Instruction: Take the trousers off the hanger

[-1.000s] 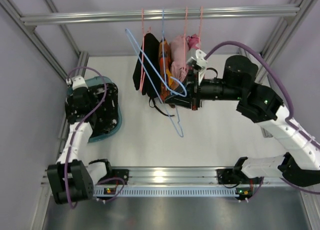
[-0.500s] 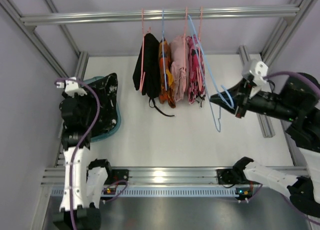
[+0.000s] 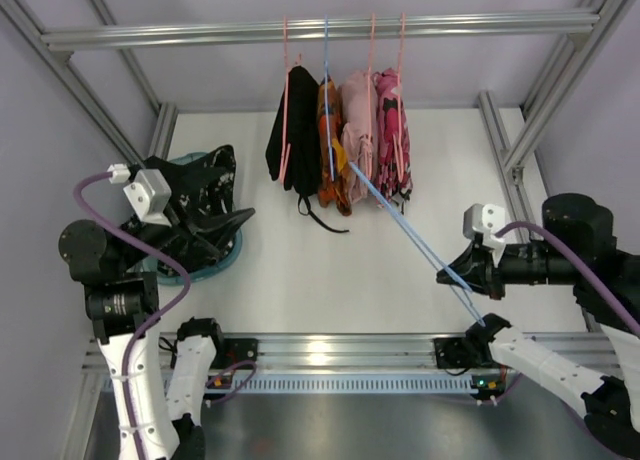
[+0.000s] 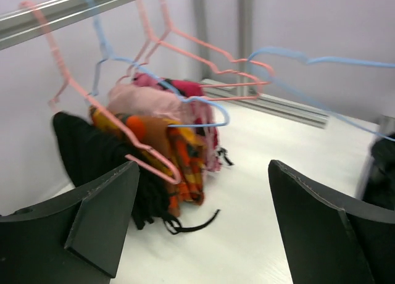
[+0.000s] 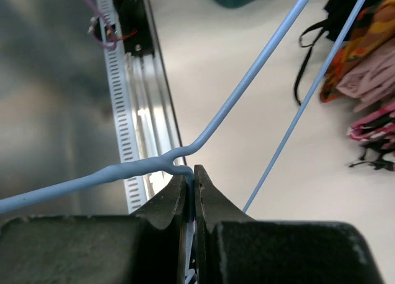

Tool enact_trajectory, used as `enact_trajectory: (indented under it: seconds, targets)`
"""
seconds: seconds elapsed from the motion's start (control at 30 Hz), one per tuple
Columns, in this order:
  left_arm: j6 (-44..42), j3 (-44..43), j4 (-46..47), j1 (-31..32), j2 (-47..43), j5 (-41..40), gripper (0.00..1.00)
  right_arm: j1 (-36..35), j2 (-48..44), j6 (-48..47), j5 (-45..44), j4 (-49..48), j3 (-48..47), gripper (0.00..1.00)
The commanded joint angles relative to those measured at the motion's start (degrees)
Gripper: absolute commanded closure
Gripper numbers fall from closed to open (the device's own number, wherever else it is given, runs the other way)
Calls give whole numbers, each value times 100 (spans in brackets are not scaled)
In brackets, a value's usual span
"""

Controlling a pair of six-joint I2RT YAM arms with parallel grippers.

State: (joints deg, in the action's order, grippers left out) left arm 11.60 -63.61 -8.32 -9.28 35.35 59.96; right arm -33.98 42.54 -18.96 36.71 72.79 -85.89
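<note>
The plain black trousers [image 3: 296, 130] with dangling straps [image 3: 322, 218] hang on a pink hanger [image 3: 285, 100] at the left end of the rail; they also show in the left wrist view [image 4: 92, 157]. The black speckled trousers [image 3: 205, 175] lie in the teal basket [image 3: 195, 273]. My left gripper [image 3: 228, 228] is open and empty above the basket, facing the hung garments [image 4: 202, 173]. My right gripper [image 3: 450, 277] is shut on a bare blue hanger [image 3: 410, 230] at the front right, its jaws pinching the wire [image 5: 192, 171].
An orange patterned garment [image 3: 330, 145], a pale pink one [image 3: 357, 130] and a dark pink one [image 3: 390, 140] hang on the rail [image 3: 200, 32] beside the black trousers. Frame posts [image 3: 525, 130] stand at the sides, and a metal rail [image 3: 330, 350] runs along the near edge.
My right gripper has pulled the blue hanger off the rail, right and toward the front. My left arm has risen from the basket and turned toward the hanging garments.
</note>
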Motion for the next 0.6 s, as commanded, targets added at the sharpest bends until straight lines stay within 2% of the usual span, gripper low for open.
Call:
enact_trajectory:
  seconds: [0.0, 0.17, 0.27, 0.3, 0.43, 0.57]
  targets:
    - [368, -379, -12, -30, 33, 1490, 9, 58, -36, -696, 757, 789, 343, 100]
    - [555, -415, -3, -74, 51, 2387, 10, 40, 763, -1021, 1338, 780, 450, 100]
    - [388, -415, -3, -424, 33, 2791, 10, -152, 1456, -882, 1480, 352, 407, 100]
    - [335, -398, -3, -513, 33, 2888, 10, -292, 1572, -803, 1384, 184, 363, 100]
    - [19, -301, 14, -610, 33, 3012, 10, -1678, 2299, -661, 891, -239, 81, 100]
    - [-105, -134, 23, -619, 164, 3267, 12, -1788, 3021, -670, 1075, -266, -463, 100]
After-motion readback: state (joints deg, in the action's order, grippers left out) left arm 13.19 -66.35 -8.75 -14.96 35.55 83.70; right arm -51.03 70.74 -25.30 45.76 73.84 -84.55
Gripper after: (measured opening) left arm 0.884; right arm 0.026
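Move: Ahead and right of the open left hand, about 12 cm out, 21 cm right and slightly higher, is the free end of the blue hanger. The black garment hangs about 26 cm ahead and 12 cm right of that hand; the trousers lie in the basket roughly 18 cm ahead, 18 cm left and 37 cm below it. For the right hand, already gripping the hanger, the left gripper is some 40 cm left, 10 cm ahead and somewhat higher; the orange garment is about 31 cm ahead, 26 cm left. Swinging the still-clamped hanger across towards the left gripper, the right hand first sinks, then sweeps left, about 9 cm left and 8 cm down in all, its wrist turning counter-clockwise and its fingers dipping. The left hand draws back some 5 cm, turns clockwise to face right, then all but stops, its jaws staying wide open for the hanger's free end. ##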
